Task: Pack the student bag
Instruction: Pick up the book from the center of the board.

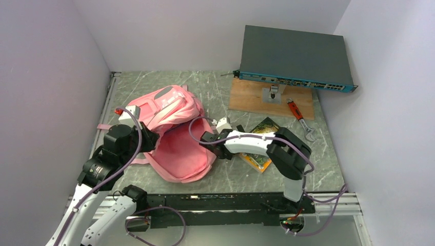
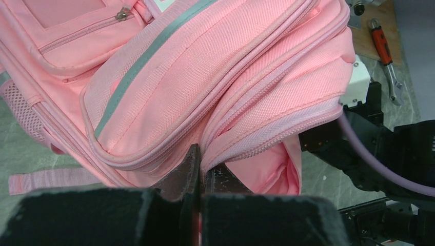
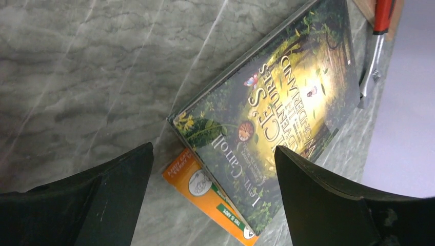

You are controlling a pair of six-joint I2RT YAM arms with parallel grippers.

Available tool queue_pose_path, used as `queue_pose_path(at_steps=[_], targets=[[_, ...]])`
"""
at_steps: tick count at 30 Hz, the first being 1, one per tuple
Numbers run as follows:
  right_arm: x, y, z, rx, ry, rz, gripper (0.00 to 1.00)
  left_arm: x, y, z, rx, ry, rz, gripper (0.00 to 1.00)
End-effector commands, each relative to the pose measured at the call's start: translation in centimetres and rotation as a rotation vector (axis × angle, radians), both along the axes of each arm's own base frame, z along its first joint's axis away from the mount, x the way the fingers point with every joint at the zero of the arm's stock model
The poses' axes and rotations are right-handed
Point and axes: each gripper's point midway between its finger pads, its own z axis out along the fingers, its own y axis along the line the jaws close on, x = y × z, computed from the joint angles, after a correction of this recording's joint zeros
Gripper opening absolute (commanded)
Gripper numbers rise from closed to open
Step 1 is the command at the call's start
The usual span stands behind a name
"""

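The student bag (image 1: 172, 110) is a pink backpack lying left of centre, its main compartment gaping toward the near edge. My left gripper (image 1: 150, 139) is shut on the zipper rim of the student bag (image 2: 205, 66), and the left gripper (image 2: 200, 154) pinches the pink fabric between its two fingers. My right gripper (image 1: 215, 145) hangs just right of the bag's mouth. In the right wrist view the right gripper (image 3: 213, 148) stands open over a green Alice in Wonderland book (image 3: 277, 97) that lies on an orange book (image 3: 205, 192). Nothing is between its fingers.
The green book (image 1: 265, 128) and the orange book (image 1: 256, 163) are partly hidden under the right arm. A red-handled wrench (image 1: 300, 118) lies beyond them. A wooden board (image 1: 246, 97) and a grey network switch (image 1: 295, 59) stand at the back right. Walls close in on both sides.
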Motion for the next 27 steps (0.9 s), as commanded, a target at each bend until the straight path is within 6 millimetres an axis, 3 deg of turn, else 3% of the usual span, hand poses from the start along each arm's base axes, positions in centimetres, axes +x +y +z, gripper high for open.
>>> queue_pose_path(at_steps=[1,3,7,20,27], targets=[[1.8,0.3,0.7,-0.078,-0.111,-0.015,0.90,1.3,0.8,2.2,-0.051,-0.082,0.086,0.00],[1.9,-0.1,0.3,-0.131,-0.123,-0.026,0.89,1.2,0.8,2.3,-0.048,-0.081,0.085,0.00],[1.9,-0.6,-0.5,-0.188,-0.142,-0.038,0.75,1.3,1.5,2.4,-0.037,-0.100,0.116,0.00],[2.3,-0.2,-2.7,-0.224,-0.124,-0.027,0.74,1.2,1.7,2.5,-0.027,-0.106,0.120,0.00],[2.3,-0.2,-3.2,-0.234,-0.127,-0.033,0.61,1.2,1.6,2.7,-0.035,-0.109,0.116,0.00]])
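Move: The Alice book lies with its middle roughly 8 cm right of the right hand, 4 cm ahead and 4 cm lower. Its near left corner is almost under the open fingers. The orange book's end pokes out from under it, about 5 cm back and 3 cm right of the hand; the pink bag's middle is some 27 cm left and 6 cm farther out. From the left hand, the Alice book is around 41 cm right, 7 cm farther out and 23 cm below. The right fingers narrow by about a third around the near left corner of the Alice book, one beside the edge and the other over the cover; whether they touch can't be seen. The hand eases forward and down, some 3 cm in all, while rolling about 15 degrees so its left side sinks. The left hand stays nearly still and keeps its pinch on the bag's edge. ##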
